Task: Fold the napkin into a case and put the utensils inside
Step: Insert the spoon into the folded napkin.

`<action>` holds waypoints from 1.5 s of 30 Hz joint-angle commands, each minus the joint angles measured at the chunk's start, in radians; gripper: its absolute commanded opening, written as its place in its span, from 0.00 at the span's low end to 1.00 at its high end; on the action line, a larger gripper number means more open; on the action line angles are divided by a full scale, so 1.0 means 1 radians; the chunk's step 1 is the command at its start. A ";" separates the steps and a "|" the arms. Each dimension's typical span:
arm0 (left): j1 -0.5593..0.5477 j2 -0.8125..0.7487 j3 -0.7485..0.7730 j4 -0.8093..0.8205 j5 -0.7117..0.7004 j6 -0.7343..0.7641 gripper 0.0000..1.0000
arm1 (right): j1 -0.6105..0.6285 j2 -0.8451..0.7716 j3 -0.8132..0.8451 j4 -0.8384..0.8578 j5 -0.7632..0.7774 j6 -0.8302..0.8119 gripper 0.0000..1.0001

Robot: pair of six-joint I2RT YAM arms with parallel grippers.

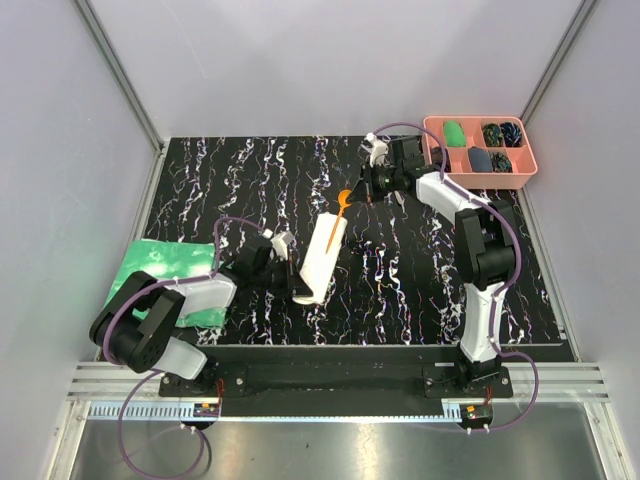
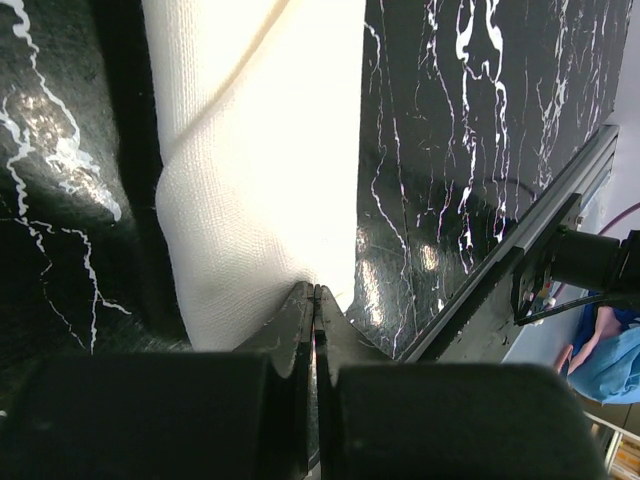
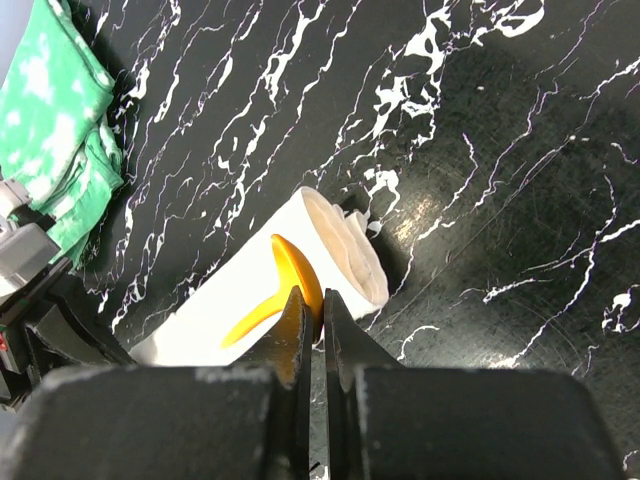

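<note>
The cream-white napkin point(image 1: 322, 258) lies folded as a long narrow case in the middle of the black marbled table, running from near left to far right. My left gripper point(image 1: 297, 283) is shut on its near end; in the left wrist view the fingertips point(image 2: 316, 290) pinch the cloth point(image 2: 260, 170) at its edge. My right gripper point(image 1: 362, 190) is at the case's far end, shut on the bowl of the orange spoon point(image 1: 343, 200). The right wrist view shows the spoon point(image 3: 295, 280) held over the case's open layered mouth point(image 3: 350, 250), its handle slanting down along the cloth.
A green-and-white mottled cloth point(image 1: 165, 275) lies at the near left, also seen in the right wrist view point(image 3: 55, 120). A pink compartment tray point(image 1: 478, 118) with small dark and green items stands at the far right corner. A metal rail point(image 2: 520, 250) runs along the table's near edge.
</note>
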 commanded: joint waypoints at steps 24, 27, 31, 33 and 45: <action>-0.004 0.032 -0.024 0.061 0.008 0.005 0.00 | 0.051 -0.010 -0.038 -0.023 -0.063 -0.008 0.00; -0.004 0.040 -0.024 0.066 0.011 0.005 0.00 | 0.063 -0.030 -0.073 -0.015 -0.054 0.001 0.00; -0.004 0.043 -0.028 0.078 0.013 -0.001 0.00 | 0.083 -0.071 -0.122 0.002 -0.037 0.025 0.00; -0.002 0.044 -0.028 0.078 0.013 0.000 0.00 | 0.096 -0.084 -0.150 0.015 -0.029 0.035 0.00; -0.004 0.021 -0.014 0.062 0.019 0.005 0.00 | 0.165 -0.097 -0.289 0.144 -0.034 0.153 0.02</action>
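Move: The folded napkin's pocket mouth, where the spoon handle has to go, lies about 13 cm back, 7 cm left and 8 cm below the right hand, which already grips the spoon by its bowl. The napkin's far end is only some 2 cm back and 4 cm left of that hand, the silver utensils about 5 cm ahead and 10 cm right. From the left hand, shut at the napkin's near end, the mouth is roughly 8 cm ahead, 5 cm right, about level. The spoon, kept pinched by its bowl with its handle leading, is nudged about 1 cm forward by the right hand, then drawn back some 10 cm, left and down about 5 cm each, sliding handle-first under the flap of the napkin's pocket. The wrist tips down about 10 degrees with a slight counter-clockwise turn. The left hand stays with its shut tips on the near end. ##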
